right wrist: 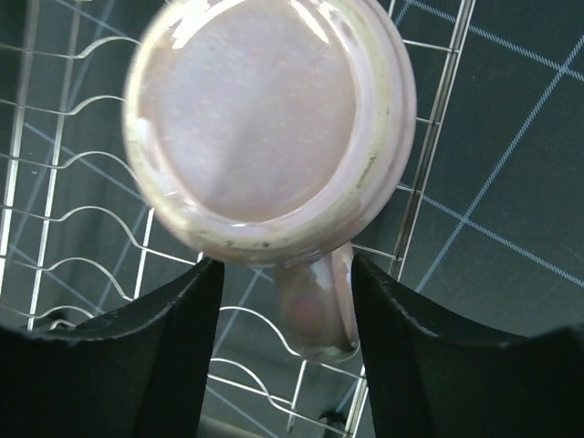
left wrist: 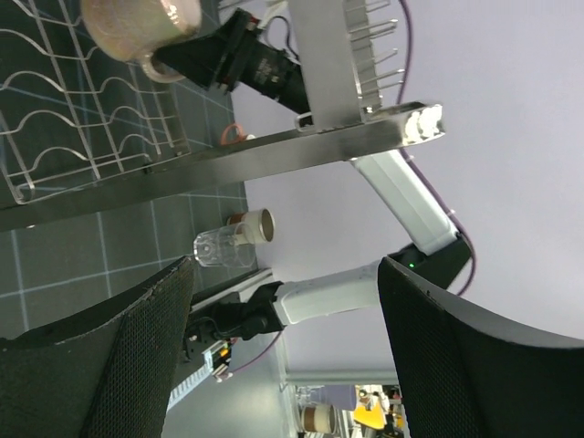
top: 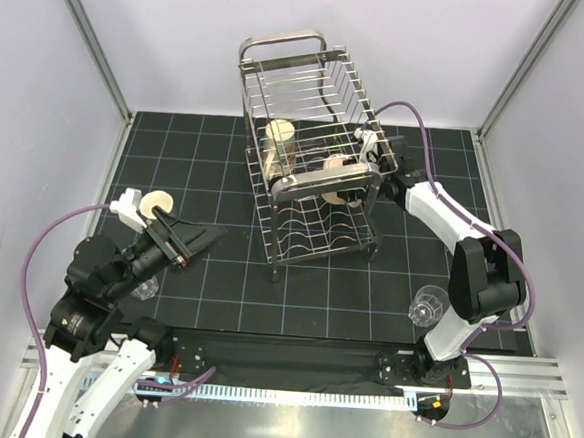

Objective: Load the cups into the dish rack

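The dish rack (top: 306, 212) stands mid-table. A cream cup (top: 279, 143) sits in its lower tier. Beside that, a salmon pink cup (top: 336, 169) rests bottom-up toward my right gripper (top: 359, 176). In the right wrist view, the pink cup (right wrist: 265, 119) fills the top. Its handle (right wrist: 315, 306) hangs between the open fingers of the right gripper (right wrist: 287, 265), with a clear gap on the left side. My left gripper (top: 205, 238) hovers open and empty left of the rack, and in its own view the left gripper (left wrist: 283, 319) frames the far arm.
A cream cup (top: 156, 206) stands on the mat at the left. A clear tumbler (top: 147, 289) sits under the left arm. Another tumbler (top: 427, 307) stands by the right arm's base, with a brown-banded cup (left wrist: 257, 224) behind it. The rack's top rail (left wrist: 274, 151) crosses the left wrist view.
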Controlling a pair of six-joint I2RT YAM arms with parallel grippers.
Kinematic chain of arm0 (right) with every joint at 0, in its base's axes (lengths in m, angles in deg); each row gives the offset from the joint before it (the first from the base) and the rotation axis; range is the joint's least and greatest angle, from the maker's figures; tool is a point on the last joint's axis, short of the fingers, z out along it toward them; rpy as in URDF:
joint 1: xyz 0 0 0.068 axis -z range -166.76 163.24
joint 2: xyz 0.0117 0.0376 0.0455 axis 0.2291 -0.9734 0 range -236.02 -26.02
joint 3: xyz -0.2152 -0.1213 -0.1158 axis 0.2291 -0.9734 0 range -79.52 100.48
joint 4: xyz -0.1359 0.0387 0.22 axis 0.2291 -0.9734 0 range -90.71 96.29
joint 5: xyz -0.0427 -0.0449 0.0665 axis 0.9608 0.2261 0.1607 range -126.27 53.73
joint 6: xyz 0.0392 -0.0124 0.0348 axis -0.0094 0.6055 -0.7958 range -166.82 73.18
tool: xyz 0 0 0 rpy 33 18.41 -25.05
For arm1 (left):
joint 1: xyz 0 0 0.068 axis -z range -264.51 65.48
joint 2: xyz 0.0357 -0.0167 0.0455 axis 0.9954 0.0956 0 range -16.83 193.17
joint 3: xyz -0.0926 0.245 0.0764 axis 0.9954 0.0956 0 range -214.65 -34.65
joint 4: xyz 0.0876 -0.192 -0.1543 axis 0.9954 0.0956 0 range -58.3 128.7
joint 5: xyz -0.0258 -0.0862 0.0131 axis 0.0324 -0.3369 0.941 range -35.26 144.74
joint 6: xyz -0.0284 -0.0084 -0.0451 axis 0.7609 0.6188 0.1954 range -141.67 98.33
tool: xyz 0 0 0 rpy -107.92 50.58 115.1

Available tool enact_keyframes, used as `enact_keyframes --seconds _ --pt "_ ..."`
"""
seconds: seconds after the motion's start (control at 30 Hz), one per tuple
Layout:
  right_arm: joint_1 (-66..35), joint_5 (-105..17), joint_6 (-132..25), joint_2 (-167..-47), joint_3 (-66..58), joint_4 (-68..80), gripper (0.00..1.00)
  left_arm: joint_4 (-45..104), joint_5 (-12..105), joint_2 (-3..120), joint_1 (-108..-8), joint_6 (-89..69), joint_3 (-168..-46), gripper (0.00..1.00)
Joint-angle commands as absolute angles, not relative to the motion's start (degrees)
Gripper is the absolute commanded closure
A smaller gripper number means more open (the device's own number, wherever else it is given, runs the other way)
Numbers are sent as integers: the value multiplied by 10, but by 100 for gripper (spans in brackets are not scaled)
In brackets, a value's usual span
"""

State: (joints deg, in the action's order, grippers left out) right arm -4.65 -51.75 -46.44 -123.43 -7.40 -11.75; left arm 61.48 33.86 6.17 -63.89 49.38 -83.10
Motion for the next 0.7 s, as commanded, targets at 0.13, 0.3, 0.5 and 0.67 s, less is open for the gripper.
enact_keyframes --seconds 0.13,0.3,0.5,0.67 --pt "-30 -570 -516 -1176 -103 -66 35 705 397 64 -637 448 -854 20" --pt "1 -608 -545 -1164 -131 -48 30 727 402 63 -638 443 -848 20" --pt "59 -648 -569 -1133 -168 -37 26 727 403 65 -638 439 -838 20" --pt "120 -663 -630 -1082 -206 -16 21 719 398 70 -638 438 -832 20"
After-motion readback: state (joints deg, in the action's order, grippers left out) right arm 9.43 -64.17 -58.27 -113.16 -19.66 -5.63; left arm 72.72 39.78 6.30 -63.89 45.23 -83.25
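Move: The pale cup already sits in the dish rack's lower tier, its handle between the right hand's parted fingers and its middle about 3 cm ahead and 3 cm to the left, roughly level. The other racked cup is some 17 cm left and 9 cm ahead. On the table, the clear glass is about 22 cm back and 17 cm right, the red mug about 7 cm back and 25 cm right, both roughly 8 cm lower. From the left hand, the pale cup lies some 27 cm ahead, 23 cm right and 20 cm lower. The right hand, its fingers already parted around the pale cup's handle, first lifts a centimetre or two, then backs out through the side of the rack, ending about 7 cm farther right and 2 cm back, opening wider as it goes while the wrist rolls its left side up some 15 degrees and turns about 10 degrees clockwise. Meanwhile the empty left hand sinks about 5 cm beside the rack and drifts slightly left, tipping its fingers a little down and staying open. ##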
